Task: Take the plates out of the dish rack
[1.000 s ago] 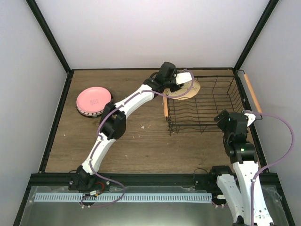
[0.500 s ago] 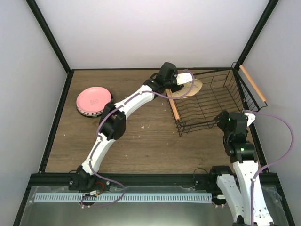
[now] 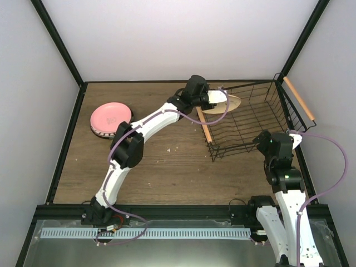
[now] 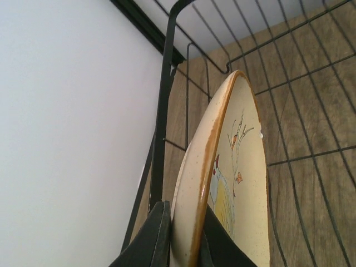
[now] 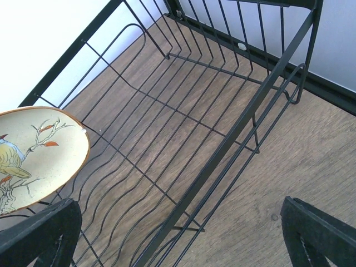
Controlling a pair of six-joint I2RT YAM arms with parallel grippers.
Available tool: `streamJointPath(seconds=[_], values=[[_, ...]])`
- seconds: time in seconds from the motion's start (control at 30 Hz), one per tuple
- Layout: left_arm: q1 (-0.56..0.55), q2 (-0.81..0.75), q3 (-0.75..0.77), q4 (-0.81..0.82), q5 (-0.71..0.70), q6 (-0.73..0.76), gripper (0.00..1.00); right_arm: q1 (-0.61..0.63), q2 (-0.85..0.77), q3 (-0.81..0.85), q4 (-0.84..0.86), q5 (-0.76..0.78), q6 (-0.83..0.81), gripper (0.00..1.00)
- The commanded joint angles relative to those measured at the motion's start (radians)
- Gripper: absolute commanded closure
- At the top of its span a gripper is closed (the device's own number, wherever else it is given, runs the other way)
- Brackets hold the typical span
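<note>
The tan plate point(image 4: 245, 183) with a bird and twig print stands on edge in the far left corner of the black wire dish rack point(image 3: 250, 119). My left gripper point(image 4: 186, 239) is shut on its rim, one black finger point(image 4: 150, 239) on each face. From above, the left gripper point(image 3: 214, 100) reaches over the rack's left side to the tan plate point(image 3: 225, 104). My right gripper point(image 5: 178, 245) is open, with the rack's near rim point(image 5: 222, 144) running between its fingers, untouched. The tan plate point(image 5: 33, 150) shows at its left. A pink plate point(image 3: 110, 117) tops a stack at the table's left.
The rack sits skewed on the wooden table, with one wooden handle point(image 3: 204, 125) on its left side and another point(image 3: 298, 99) on its right. The right arm's head point(image 3: 272, 146) is at the rack's near right corner. Black frame posts and white walls enclose the table.
My left gripper has shut on the tan plate. The rack swung round, its right end shifting toward the back wall. The right arm has hardly moved.
</note>
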Motion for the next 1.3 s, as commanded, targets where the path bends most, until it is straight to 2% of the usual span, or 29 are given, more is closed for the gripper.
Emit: streamJointPath(seconds=[0.0,0.23,0.47,0.77,0.93,1.07,1.17,1.27], values=[[-0.021,-0.123,-0.023,0.189,0.086,0.056,0.96,-0.004,-0.014,0.012,-0.009,0.013,0.005,0.0],[-0.02,-0.191,-0.13,0.255,0.16,0.088,0.96,-0.004,-0.025,0.007,-0.018,0.017,0.003,0.0],[-0.022,-0.254,-0.242,0.529,0.088,0.083,0.96,-0.004,-0.031,-0.002,-0.021,0.011,0.012,0.0],[0.001,-0.243,-0.027,0.728,-0.124,0.007,0.96,-0.004,-0.02,-0.009,-0.009,-0.007,0.022,0.0],[0.094,-0.29,0.079,0.682,-0.294,-0.184,0.96,-0.004,-0.026,-0.014,-0.012,-0.007,0.021,0.0],[0.256,-0.369,0.134,0.48,-0.413,-0.472,0.96,-0.004,-0.023,-0.02,-0.009,-0.014,0.018,0.0],[0.43,-0.452,0.106,0.276,-0.396,-0.755,0.96,-0.004,-0.013,-0.021,0.001,-0.025,0.013,0.0],[0.591,-0.562,-0.033,0.144,-0.296,-0.979,0.96,-0.004,0.004,-0.022,0.02,-0.038,0.012,0.0]])
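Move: The left hand already holds the last plate, the cream one, by its rim. The pink plate atop the stack, where it would go, lies about 47 cm to the hand's left, some 3 cm farther out and 20 cm lower. The dish rack's middle is about 14 cm to the hand's right, level with it and 15 cm below; its left wooden handle is 5 cm left, 6 cm back and 8 cm down. From the right hand the pink plate is roughly 63 cm left, 26 cm ahead and 20 cm below. Back by about 4 cm and slightly up at first, the left hand then reverses and climbs fast out of the dish rack with the cream plate, some 32 cm in all, coming forward again as it goes. Near the top it sweeps about 30 cm left, speeding up over the open table, the wrist swinging counter-clockwise and rolling so the fingers turn from down-right to forward and slightly up. The fingers keep their pinch on the rim. ##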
